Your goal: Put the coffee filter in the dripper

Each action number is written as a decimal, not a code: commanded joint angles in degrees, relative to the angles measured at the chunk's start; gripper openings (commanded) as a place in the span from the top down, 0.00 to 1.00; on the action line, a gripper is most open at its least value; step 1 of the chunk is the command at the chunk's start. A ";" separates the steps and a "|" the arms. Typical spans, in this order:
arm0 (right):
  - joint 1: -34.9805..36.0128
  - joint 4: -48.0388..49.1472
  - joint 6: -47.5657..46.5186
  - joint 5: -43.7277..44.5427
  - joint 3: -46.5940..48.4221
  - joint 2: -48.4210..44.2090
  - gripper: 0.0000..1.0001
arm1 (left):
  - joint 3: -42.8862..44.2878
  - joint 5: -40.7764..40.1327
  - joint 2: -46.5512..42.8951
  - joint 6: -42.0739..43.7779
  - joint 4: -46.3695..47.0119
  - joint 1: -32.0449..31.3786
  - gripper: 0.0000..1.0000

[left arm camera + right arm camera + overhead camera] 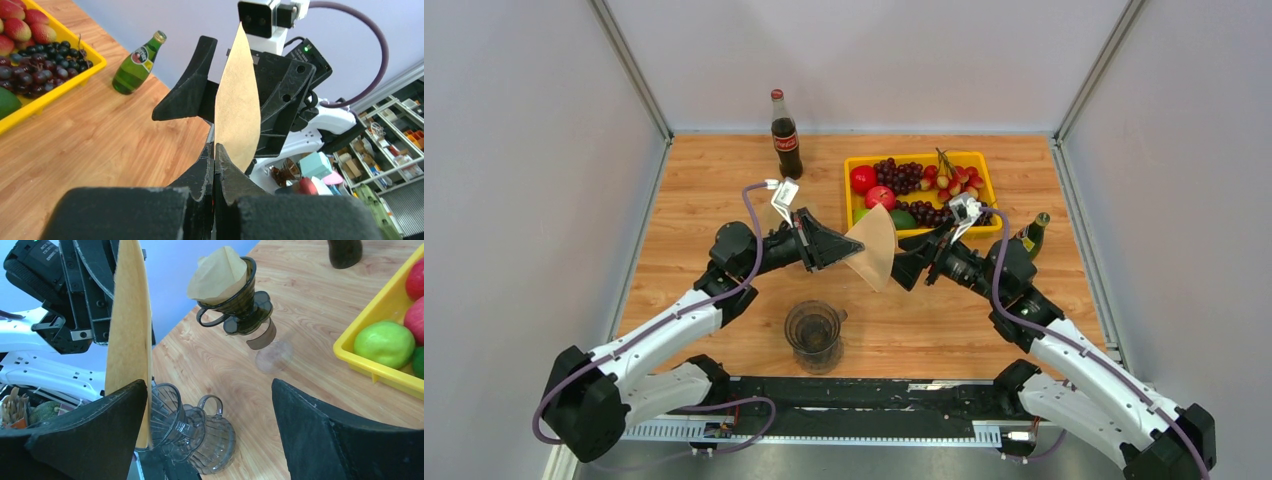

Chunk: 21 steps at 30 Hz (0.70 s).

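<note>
My left gripper (pixel 849 243) (pixel 215 150) is shut on the brown paper coffee filter (pixel 874 245) (pixel 239 100), pinching its near edge and holding it flat and upright above the table's middle. Facing it, my right gripper (pixel 907 265) (pixel 210 382) is open, one finger on each side of the filter's (pixel 130 315) far end; the filter lies close by its left finger. The clear glass dripper (pixel 814 335) (pixel 170 412) sits on a glass server (pixel 215 440) at the table's near edge, below the filter and apart from both grippers.
The right wrist view shows a dark dripper (pixel 240 295) holding a brown filter, farther back on the table. A yellow tray (pixel 984 165) (pixel 380 325) of fruit stands at the back right. A cola bottle (pixel 785 135) is behind the left arm, a green bottle (pixel 1031 235) (pixel 137 62) beside the right arm.
</note>
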 commanded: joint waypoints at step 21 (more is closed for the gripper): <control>0.08 15.31 7.03 -9.29 3.94 6.47 0.52 | 1.68 8.41 3.75 -2.61 9.13 0.03 1.00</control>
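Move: The coffee filter, still pinched by the left hand with its middle about 2 cm to that hand's right, lies roughly 4 cm left of the open right hand, 1 cm ahead and 3 cm above. From the right hand, the dripper stands some 18 cm left, 9 cm ahead and 15 cm lower; the fruit tray is about 20 cm ahead and 10 cm right, the glass jug 11 cm back and 14 cm left, both well below. Right hand goes left and up about 3 cm towards the filter's free edge, half closing its wide-open fingers. ##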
